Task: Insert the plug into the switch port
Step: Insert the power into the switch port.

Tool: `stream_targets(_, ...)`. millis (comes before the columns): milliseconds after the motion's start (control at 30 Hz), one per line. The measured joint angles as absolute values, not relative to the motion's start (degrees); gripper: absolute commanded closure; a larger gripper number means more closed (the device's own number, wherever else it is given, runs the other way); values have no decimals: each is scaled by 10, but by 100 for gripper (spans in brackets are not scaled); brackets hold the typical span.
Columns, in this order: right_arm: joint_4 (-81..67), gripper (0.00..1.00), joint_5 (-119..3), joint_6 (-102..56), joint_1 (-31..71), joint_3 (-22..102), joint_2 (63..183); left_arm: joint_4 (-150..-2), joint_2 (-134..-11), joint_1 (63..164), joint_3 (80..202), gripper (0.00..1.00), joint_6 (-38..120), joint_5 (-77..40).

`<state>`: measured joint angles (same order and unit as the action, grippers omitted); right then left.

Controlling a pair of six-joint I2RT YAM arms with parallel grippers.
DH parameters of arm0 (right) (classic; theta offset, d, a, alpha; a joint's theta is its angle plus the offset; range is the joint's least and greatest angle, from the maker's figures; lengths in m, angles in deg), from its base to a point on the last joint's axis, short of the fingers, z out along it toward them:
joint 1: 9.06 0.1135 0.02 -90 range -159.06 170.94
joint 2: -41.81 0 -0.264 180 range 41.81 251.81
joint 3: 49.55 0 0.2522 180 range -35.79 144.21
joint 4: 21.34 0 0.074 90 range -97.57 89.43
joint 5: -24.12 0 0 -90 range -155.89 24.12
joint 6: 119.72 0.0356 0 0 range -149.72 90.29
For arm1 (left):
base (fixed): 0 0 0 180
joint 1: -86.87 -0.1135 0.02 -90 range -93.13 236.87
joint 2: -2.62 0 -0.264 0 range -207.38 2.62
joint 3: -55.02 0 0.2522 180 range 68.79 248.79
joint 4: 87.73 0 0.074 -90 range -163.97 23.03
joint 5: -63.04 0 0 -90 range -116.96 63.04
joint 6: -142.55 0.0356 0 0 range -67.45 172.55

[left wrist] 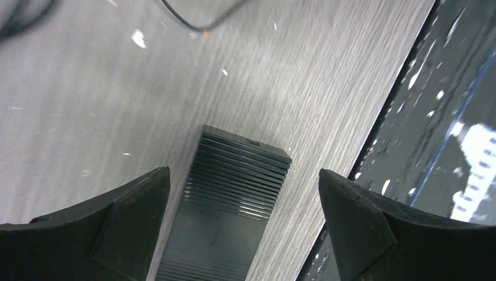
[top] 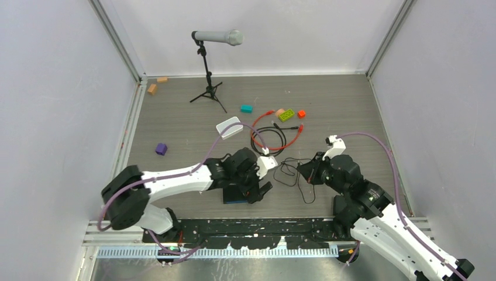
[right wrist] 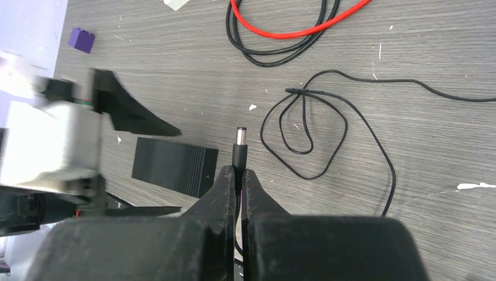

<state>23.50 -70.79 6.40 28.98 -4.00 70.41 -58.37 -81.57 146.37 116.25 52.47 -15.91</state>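
Observation:
The flat black ribbed box [top: 235,194] [left wrist: 234,193] [right wrist: 174,167] lies near the table's front edge, with a blue edge on its near side. Its switch port is too small to make out. My left gripper [top: 259,188] [left wrist: 244,172] hovers over the box, open wide, with nothing between its fingers. My right gripper [top: 305,171] [right wrist: 238,172] is shut on a black barrel plug [right wrist: 240,142] that ends a thin black cable [right wrist: 327,126]. The plug's tip points past the box's right end. The thin red cable [top: 257,130] [right wrist: 292,30] lies looped farther back, with a small connector at each end [top: 300,127].
A white rounded box [top: 229,127] sits behind the left arm. Coloured blocks [top: 286,115] and a purple block [top: 161,148] lie around. A microphone stand [top: 208,73] stands at the back. A thicker black cable [top: 275,137] coils with the red one. A dark rail [left wrist: 444,117] borders the near edge.

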Motion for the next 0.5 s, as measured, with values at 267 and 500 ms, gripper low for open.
stream_targets(267,201,99,-710,74,296,-74,740,-602,-653,1464,1150,0,389,-299)
stream_targets(500,158,100,-785,75,412,-75,857,-533,-515,1464,1092,3,203,-452)
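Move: The switch lies flat on the table, its port in the end facing the robot's right. That port is roughly 10 cm to the left of the right hand, about 4 cm back and some 15 cm below; the thin cord bundle is about 3 cm to this hand's left and 4 cm ahead, and the red-and-black cable loop about 5 cm left and 12 cm ahead, both at table height. From the open left hand, the switch's middle is about 7 cm left, level front to back, 4 cm below. The switch is left lying as the left hand, fingers already wide open, climbs about 10 cm away from it and a little forward, then swings left over it, turning some 45 degrees counter-clockwise. The right hand keeps the plug pinched and lowers it about 6 cm, then also carries it 3 to 4 cm left towards the port, tilting slightly. ##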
